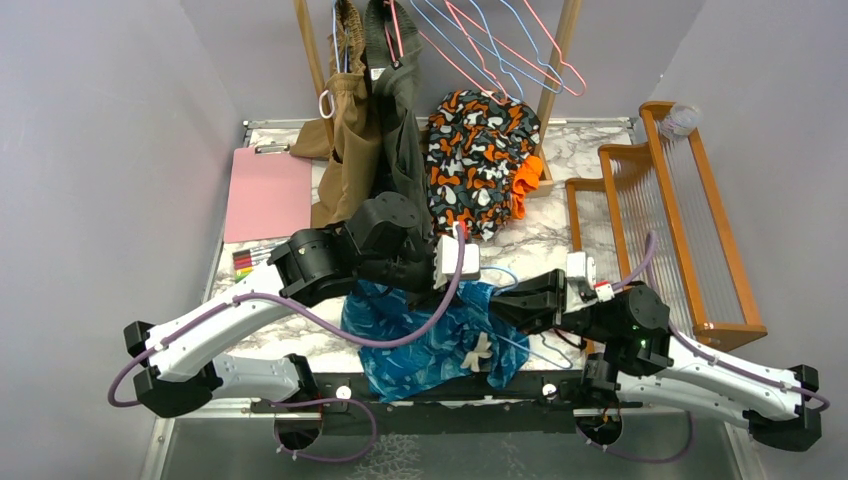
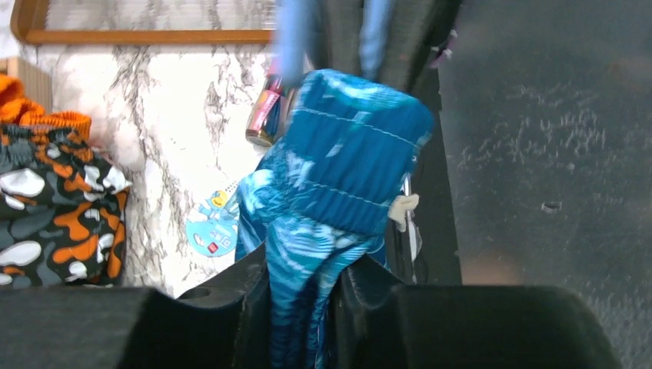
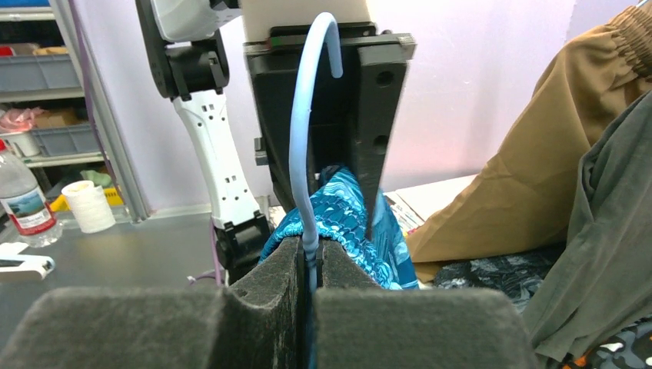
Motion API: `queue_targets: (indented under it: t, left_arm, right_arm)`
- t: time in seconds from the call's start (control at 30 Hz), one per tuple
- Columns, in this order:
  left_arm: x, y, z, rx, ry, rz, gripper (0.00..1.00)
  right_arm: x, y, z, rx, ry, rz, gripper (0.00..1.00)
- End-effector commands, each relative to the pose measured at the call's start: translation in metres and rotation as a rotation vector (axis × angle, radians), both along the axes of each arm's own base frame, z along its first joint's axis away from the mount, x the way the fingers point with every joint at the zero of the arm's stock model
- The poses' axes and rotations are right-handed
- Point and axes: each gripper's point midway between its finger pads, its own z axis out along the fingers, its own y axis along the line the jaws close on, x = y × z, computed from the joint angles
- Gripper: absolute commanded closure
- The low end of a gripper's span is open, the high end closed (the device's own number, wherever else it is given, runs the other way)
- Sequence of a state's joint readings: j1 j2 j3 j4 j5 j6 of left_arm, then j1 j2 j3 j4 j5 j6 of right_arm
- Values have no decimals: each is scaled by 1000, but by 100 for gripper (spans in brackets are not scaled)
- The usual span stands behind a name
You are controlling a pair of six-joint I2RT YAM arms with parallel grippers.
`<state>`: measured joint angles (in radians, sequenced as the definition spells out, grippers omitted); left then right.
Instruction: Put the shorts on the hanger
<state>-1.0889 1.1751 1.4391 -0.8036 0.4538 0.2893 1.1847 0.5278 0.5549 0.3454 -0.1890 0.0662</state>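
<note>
The teal-blue shorts (image 1: 420, 340) lie bunched at the table's near middle, one part lifted. My left gripper (image 2: 304, 263) is shut on a fold of the shorts (image 2: 346, 169) just below the gathered waistband, the fabric squeezed between both fingers. In the top view the left gripper (image 1: 470, 285) points down over the shorts. My right gripper (image 3: 311, 247) is shut on the light-blue wire hanger (image 3: 301, 154), whose hook curves up in front of the left gripper's fingers (image 3: 377, 115). The right gripper (image 1: 505, 305) meets the left over the cloth. Most of the hanger (image 1: 545, 352) is under fabric.
An orange, black and white garment (image 1: 480, 160), a tan garment (image 1: 345, 150) and an olive one (image 1: 400, 120) hang or lie at the back. Pink wire hangers (image 1: 545, 55) hang above. A pink clipboard (image 1: 268, 190) and markers (image 1: 250, 262) are left, a wooden rack (image 1: 660, 220) right.
</note>
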Motion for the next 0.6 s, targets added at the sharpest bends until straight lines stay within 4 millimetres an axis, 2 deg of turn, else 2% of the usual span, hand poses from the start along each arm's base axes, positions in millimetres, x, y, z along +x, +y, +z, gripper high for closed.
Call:
queue_targets:
  t: [0.0,0.13,0.27,0.3,0.43,0.5,0.57]
  left_arm:
    - [-3,-3,7,-13,-10,-32,83]
    - [-8,-5,9,-22,4,-53,100]
    - [-4,-3,7,-14,-3,-31,100]
    - [-2,-2,7,-15,-9,-17,100]
    - [5,4,9,-38,-45,43,100]
    - [9,9,11,-57,-64,78,100]
    - [12,15,14,-76,-83,109,100]
  right_arm:
    - [-13,-5,35,81,-63,52,99]
    - [-13,-4,34,57,-69,49,99]
    - [-7,-1,31,5,-61,22,97]
    - [-5,-1,30,-9,-54,15,90]
    - [-1,2,25,-72,-41,1,54]
    - [1,2,25,-93,-34,-14,43]
    - [5,-1,27,-102,-25,-36,37]
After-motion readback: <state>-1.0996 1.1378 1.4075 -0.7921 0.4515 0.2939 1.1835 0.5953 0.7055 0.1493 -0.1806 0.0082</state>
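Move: The shorts' waistband is already between my left hand's open fingers, its middle about 4 cm to their right and level with them. From my right hand, which still pinches it with the hanger's neck, that middle lies some 3 cm to the left. The hanger's hook stands about 8 cm above my right hand and 1 cm forward. Down on the table, roughly 30 cm below my left hand, the toothbrush pack lies 10 cm ahead and 8 cm right. I shut my left fingers on the near part of the waistband and keep them pinched there, easing about 1.5 cm back towards my base and then 1 cm forward again. Only once that grip is closed do I open my right fingers past halfway around the hanger's neck, the right hand staying nearly in place while its tips dip some 5 degrees. ##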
